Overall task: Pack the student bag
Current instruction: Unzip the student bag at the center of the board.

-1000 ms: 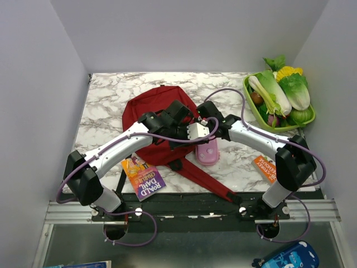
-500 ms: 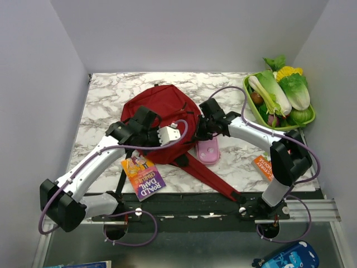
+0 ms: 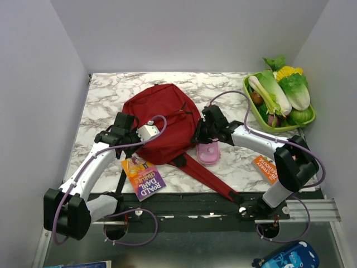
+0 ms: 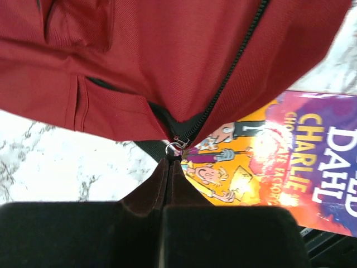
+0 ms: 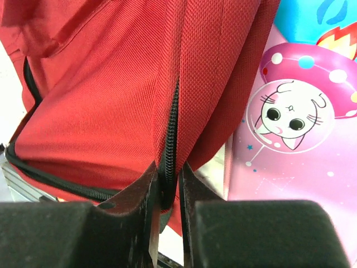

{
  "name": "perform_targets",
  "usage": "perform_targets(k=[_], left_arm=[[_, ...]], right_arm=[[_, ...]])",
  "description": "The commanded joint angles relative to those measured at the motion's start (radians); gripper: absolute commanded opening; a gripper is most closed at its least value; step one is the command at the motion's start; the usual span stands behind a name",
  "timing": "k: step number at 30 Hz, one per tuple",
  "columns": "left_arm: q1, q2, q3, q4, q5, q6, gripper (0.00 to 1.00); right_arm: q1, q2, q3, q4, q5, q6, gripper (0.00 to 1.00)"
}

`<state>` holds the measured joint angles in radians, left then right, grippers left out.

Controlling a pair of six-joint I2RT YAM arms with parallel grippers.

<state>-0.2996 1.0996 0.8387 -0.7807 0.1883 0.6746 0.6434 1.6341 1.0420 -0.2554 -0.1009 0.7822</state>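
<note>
The student bag (image 3: 162,111), a large dark red backpack, lies flat mid-table, its straps trailing toward the near edge. My left gripper (image 3: 144,144) is at the bag's near-left edge, above the Roald Dahl book (image 3: 144,176). In the left wrist view the left gripper (image 4: 169,162) is shut on the metal zipper pull (image 4: 174,148), where the black zip ends. My right gripper (image 3: 202,135) is at the bag's right edge. In the right wrist view the right gripper (image 5: 167,167) pinches the bag's zipper seam (image 5: 170,134), next to the pink pencil case (image 5: 295,145).
The pink pencil case (image 3: 207,152) lies against the bag's right side. An orange book (image 3: 264,167) sits near the right arm's base. A green basket (image 3: 246,89) of vegetables stands at the back right. A blue case (image 3: 287,257) lies below the table edge.
My left arm has drawn back from over the bag's middle to its near-left edge, uncovering the bag. The right gripper stays at the bag's right edge by the pencil case.
</note>
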Motion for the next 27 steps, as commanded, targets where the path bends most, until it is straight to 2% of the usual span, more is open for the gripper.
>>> perform_targets(k=[1,2,4,5,7,9,13,17,22,27], left_arm=[[0.062,0.046,0.054,-0.025,-0.136,-0.066,0.11],[0.060,0.046,0.078,-0.047,-0.074,-0.075,0.20],[0.051,0.046,0.169,-0.081,0.000,-0.102,0.50],[0.042,0.048,0.203,-0.130,0.060,-0.102,0.56],[0.019,0.062,0.308,-0.176,0.097,-0.106,0.61],[-0.010,0.074,0.376,-0.233,0.157,-0.104,0.75],[-0.113,0.146,0.491,-0.269,0.191,-0.099,0.78],[-0.209,0.223,0.441,-0.146,0.143,-0.118,0.78],[-0.227,0.351,0.396,-0.043,0.106,-0.159,0.75],[-0.231,0.385,0.361,-0.023,0.169,-0.173,0.76]], right_arm=[[-0.005,-0.029,-0.040,0.011,0.075,-0.061,0.30],[0.002,-0.037,-0.045,0.018,0.067,-0.070,0.42],[0.005,-0.048,-0.054,0.041,0.060,-0.078,0.53],[0.007,-0.063,-0.065,0.047,0.058,-0.084,0.58],[0.007,-0.080,-0.079,0.074,0.049,-0.090,0.61],[0.009,-0.101,-0.100,0.096,0.043,-0.093,0.63],[0.009,-0.143,-0.167,0.177,0.007,-0.092,0.66],[0.013,-0.183,-0.230,0.246,-0.029,-0.090,0.66],[0.013,-0.204,-0.254,0.283,-0.028,-0.097,0.66],[0.016,-0.192,-0.281,0.304,-0.043,-0.090,0.65]])
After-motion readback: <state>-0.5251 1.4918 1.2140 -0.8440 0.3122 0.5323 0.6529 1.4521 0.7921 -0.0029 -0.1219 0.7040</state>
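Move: The left hand's shut tips still pinch the zip pull at the bag's left near corner. The bag's near panel, along the zipper, lies about 11 cm to its right and 3 cm ahead, at roughly tip height; the Charlie book is some 7 cm back and 5 cm right, the black strap loop about 17 cm right and 2 cm back. The right hand still has the bag's edge between its tips; the pink pencil case is 5 cm to its right, 2 cm ahead, slightly lower. Up and over in an arch, the left hand opens wide off the zip pull, rises about 12 cm while swinging right, then sinks nearly as far, ending some 11 cm right with spread fingers close over the near panel beside the zipper. The right hand opens further, lets go of the bag's edge and eases back about 2 cm, its fingers tilting forward some 10 degrees, staying beside the corner. ##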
